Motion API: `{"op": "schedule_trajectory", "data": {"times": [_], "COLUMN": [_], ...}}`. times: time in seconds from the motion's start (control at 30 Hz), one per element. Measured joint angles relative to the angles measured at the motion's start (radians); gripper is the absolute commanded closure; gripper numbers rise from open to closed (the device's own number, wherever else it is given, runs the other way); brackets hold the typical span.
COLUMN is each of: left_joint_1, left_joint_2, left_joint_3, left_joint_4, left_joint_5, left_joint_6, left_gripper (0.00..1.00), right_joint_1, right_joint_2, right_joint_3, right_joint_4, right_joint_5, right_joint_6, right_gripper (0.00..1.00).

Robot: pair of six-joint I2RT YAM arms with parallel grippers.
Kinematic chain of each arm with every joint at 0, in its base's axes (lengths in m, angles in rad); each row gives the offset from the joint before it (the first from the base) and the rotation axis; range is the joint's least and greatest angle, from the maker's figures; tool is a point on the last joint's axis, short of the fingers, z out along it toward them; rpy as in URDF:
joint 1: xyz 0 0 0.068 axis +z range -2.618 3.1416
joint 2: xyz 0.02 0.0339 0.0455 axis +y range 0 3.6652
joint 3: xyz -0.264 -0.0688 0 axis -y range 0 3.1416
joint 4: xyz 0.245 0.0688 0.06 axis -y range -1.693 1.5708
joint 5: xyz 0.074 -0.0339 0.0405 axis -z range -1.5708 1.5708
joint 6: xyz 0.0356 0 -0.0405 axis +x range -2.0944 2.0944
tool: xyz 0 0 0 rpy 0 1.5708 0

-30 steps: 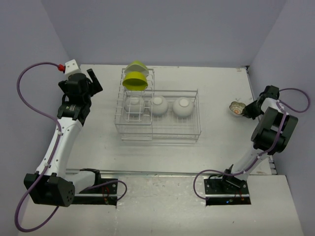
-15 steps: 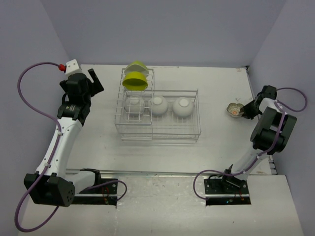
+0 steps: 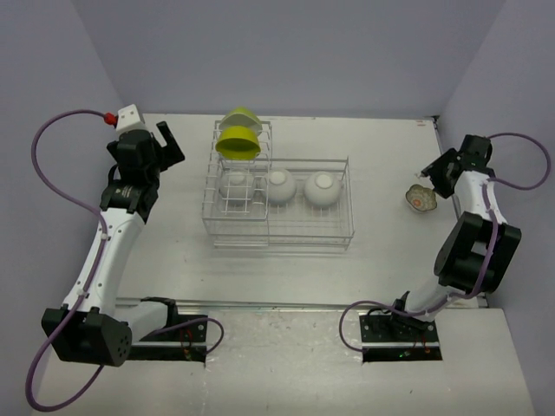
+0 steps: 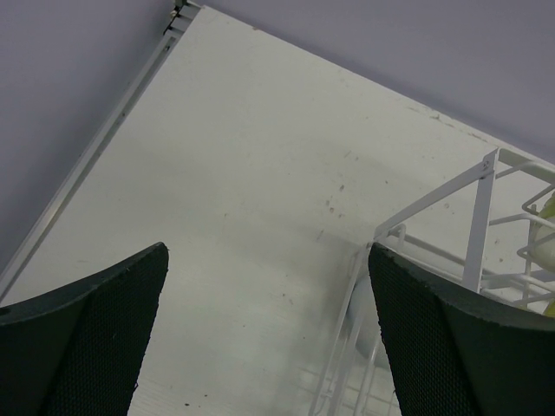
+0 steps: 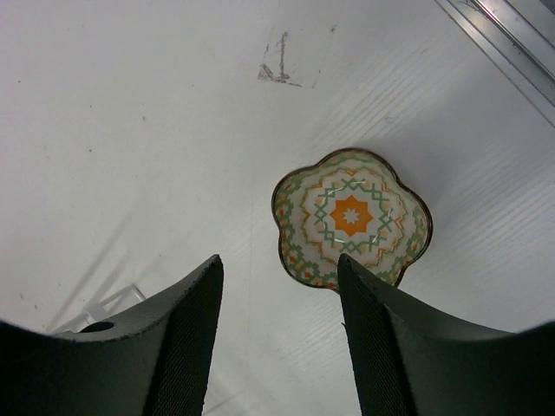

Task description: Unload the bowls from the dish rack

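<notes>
The dish rack [image 3: 350, 186] stands mid-table. Three white bowls [image 3: 279, 185] lie in its low basket. A lime-yellow bowl [image 3: 238, 143] sits on the taller slotted end, with a paler one [image 3: 240, 115] behind it. A patterned bowl [image 3: 419, 198] rests upright on the table at the right, and the right wrist view shows the bowl [image 5: 351, 217] just beyond the right-hand fingertip. My right gripper [image 3: 434, 176] [image 5: 277, 264] hangs open above it, holding nothing. My left gripper [image 3: 171, 140] [image 4: 267, 251] is wide open and empty, left of the rack corner [image 4: 479, 221].
A metal rail [image 5: 512, 39] runs along the table's right edge, close to the patterned bowl. Another rail [image 4: 95, 147] borders the far left edge. Purple walls enclose the table on three sides. A faint scuff mark [image 5: 279, 65] lies beyond the bowl.
My right gripper has opened and let go of the patterned bowl, which now sits on the table. The gripper has drawn back and up from it. The left arm has barely moved.
</notes>
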State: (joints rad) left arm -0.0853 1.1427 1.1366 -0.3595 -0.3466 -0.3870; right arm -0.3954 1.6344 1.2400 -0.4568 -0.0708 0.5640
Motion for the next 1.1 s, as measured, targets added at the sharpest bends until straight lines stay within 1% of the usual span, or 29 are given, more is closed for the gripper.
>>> {"op": "schedule_trajectory", "data": {"times": [0.2,0.3,0.37,0.43,0.57,0.67,0.73,0.8,0.87,0.93,1.1], "left_joint_1": [0.000,0.000,0.000,0.000,0.000,0.000,0.000,0.000,0.000,0.000,0.000], "left_joint_2": [-0.012,-0.023,-0.024,-0.024,-0.024,-0.018,-0.008,-0.003,0.000,0.004,0.000], "left_joint_3": [-0.009,-0.022,-0.023,-0.023,-0.022,-0.011,0.004,0.014,0.024,0.040,0.062], "left_joint_4": [0.005,0.007,0.008,0.008,0.005,-0.016,-0.032,-0.049,-0.069,-0.092,-0.106], "left_joint_5": [0.008,0.011,0.014,0.014,0.018,0.033,0.047,0.060,0.067,0.067,0.066], "left_joint_6": [0.000,-0.001,-0.005,-0.007,-0.014,-0.018,-0.023,-0.024,-0.023,-0.023,-0.025], "left_gripper": [0.03,0.04,0.03,0.02,0.02,0.02,0.03,0.03,0.03,0.03,0.03], "right_joint_1": [0.010,0.069,0.173,0.298,0.564,0.673,0.715,0.753,0.805,0.885,1.085], "right_joint_2": [-0.016,-0.041,-0.074,-0.101,-0.146,-0.165,-0.169,-0.177,-0.185,-0.183,-0.141], "right_joint_3": [-0.041,-0.050,-0.037,0.010,0.198,0.376,0.492,0.566,0.595,0.597,0.507], "right_joint_4": [-0.003,-0.019,-0.040,-0.066,-0.083,-0.094,-0.105,-0.100,-0.100,-0.095,-0.005], "right_joint_5": [0.026,0.058,0.097,0.111,0.126,0.104,0.081,0.055,0.043,0.045,0.113], "right_joint_6": [-0.014,-0.038,-0.067,-0.099,-0.193,-0.282,-0.339,-0.394,-0.451,-0.525,-0.697], "right_gripper": [0.44,0.44,0.44,0.44,0.45,0.45,0.46,0.46,0.47,0.48,0.48]}}
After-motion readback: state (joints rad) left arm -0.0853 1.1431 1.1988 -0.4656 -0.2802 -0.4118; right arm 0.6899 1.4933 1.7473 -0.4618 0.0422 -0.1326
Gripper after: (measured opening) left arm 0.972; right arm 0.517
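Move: From the right hand, the yellow bowl on the rack's upper tier lies roughly 55 cm left, 5 cm ahead and 9 cm higher; the light green bowl stands some 6 cm beyond it. The middle white bowl is about 45 cm left and level ahead, 7 cm below the hand; the patterned bowl, already set down, sits 10 cm below and barely 2 cm left. From the left hand, the yellow bowl lies about 23 cm right, 8 cm ahead and 6 cm lower. Swing the empty right gripper away from the patterned bowl and over to the rack: after a slight dip, carry it about 40 cm left while climbing steeply to some 30 cm higher, then start sinking towards the yellow bowl. On the way, turn the fingers counter-clockwise and raise them from steeply down to nearly level, pointing forward-left, and keep them about half open, touching nothing. ##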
